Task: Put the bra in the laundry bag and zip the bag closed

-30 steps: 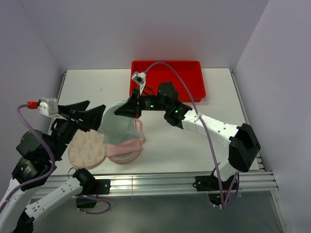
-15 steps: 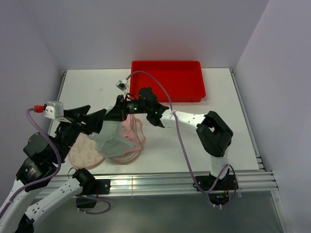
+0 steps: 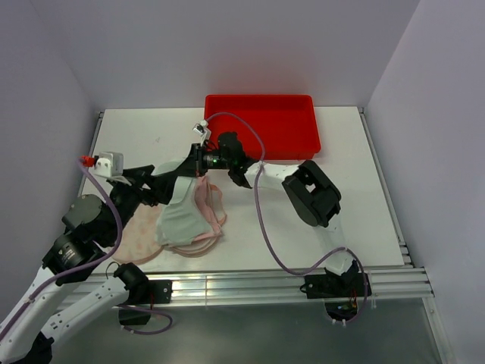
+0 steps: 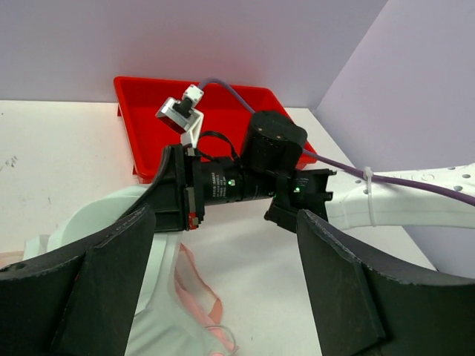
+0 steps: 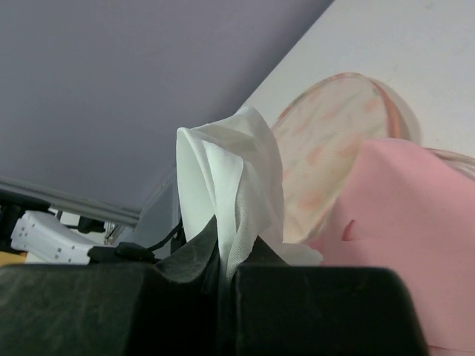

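The bra [image 3: 180, 218] is pale mint-white fabric; its lower part rests on the table and its upper edge is lifted. My right gripper [image 3: 191, 164] is shut on that upper edge, and the right wrist view shows white mesh fabric [image 5: 231, 185] pinched between the jaws [image 5: 226, 271]. The laundry bag [image 3: 138, 232], a cream oval with pink-orange motifs, lies just left of the bra, partly under my left arm; it also shows beyond the held fabric [image 5: 334, 141]. My left gripper [image 3: 164, 186] stands open close to the right gripper [image 4: 172, 200], nothing between its fingers [image 4: 223, 297].
A red plastic tray [image 3: 292, 121] stands at the back of the white table [image 3: 341, 220], right behind the right wrist. Pink fabric [image 5: 415, 222] lies beside the bag. The right arm's purple cable [image 3: 261, 212] loops over the table's middle.
The right gripper has carried the bra's edge left, towards the left gripper, folding its arm in. The bra has sunk onto the pink fabric. The left arm has moved right, gripper still open.
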### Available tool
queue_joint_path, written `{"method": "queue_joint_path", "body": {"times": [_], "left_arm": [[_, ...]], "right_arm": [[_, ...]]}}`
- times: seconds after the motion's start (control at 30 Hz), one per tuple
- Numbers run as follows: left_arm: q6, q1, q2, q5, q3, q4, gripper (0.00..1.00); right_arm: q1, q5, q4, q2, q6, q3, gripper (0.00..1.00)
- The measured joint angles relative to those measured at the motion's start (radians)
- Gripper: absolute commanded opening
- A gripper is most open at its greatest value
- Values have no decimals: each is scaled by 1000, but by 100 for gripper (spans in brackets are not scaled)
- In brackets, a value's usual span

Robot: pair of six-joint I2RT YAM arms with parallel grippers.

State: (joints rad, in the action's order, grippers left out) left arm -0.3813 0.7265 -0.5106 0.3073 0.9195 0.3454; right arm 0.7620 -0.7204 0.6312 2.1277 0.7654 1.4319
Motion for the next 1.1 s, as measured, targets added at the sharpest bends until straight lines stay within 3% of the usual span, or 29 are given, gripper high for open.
{"method": "queue_joint_path", "body": {"times": [0.13, 0.3, 0.4, 0.43, 0.5, 0.53, 0.63, 0.73, 0.9, 1.1], "left_arm": [[-8, 0, -26, -7, -9, -5, 80], [-29, 0, -54, -11, -16, -8, 77], [-38, 0, -73, -12, -21, -14, 76], [-42, 0, -77, -13, -26, -19, 75], [-51, 0, -92, -13, -39, -29, 74], [-55, 0, -101, -13, -45, -34, 73], [-67, 0, -134, -14, -59, -48, 72], [-82, 0, -174, -13, -63, -56, 70], [-112, -6, -237, -14, -63, -85, 61], [-144, -111, -341, -102, -63, -136, 56]], "right_arm": [[-8, 6, -29, 48, -4, 22, 2], [-15, 45, -97, 86, -24, 23, 13], [-20, 78, -171, 103, -62, 51, 30], [-21, 90, -201, 109, -77, 72, 42], [-25, 127, -267, 116, -108, 119, 54], [-26, 140, -292, 117, -125, 139, 67], [-31, 208, -365, 118, -182, 195, 85], [-36, 273, -429, 114, -233, 223, 94], [-56, 367, -513, 53, -284, 179, 96], [-112, 415, -497, -136, -261, -36, 97]]}}
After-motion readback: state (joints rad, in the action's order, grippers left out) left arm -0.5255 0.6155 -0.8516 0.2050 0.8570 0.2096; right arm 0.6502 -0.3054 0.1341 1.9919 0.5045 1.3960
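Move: The right hand still pinches the bra's far edge; the pink cloth on the laundry bag, where the bra is going, has its middle about 5 cm back, 1 cm right and some 13 cm below. From this hand the bag's open flap lies some 10 cm back and 16 cm left, while the red box is centred about 20 cm ahead and 24 cm right. From the empty left hand, the bra's middle is roughly 4 cm ahead, 1 cm right and 28 cm down. The bra's far edge is lowered about 7 cm by the right hand, easing forward over the pink cloth, then let go as the fingers spread wide; the empty hand carries on forward and then swings some 10 cm right towards the red box, fingertips dipping and wrist turning clockwise. Meanwhile the left hand sinks about 8 cm, moving forward and somewhat right over the bra's far end, tipping down 15 degrees with its fingers partly closing on nothing. ##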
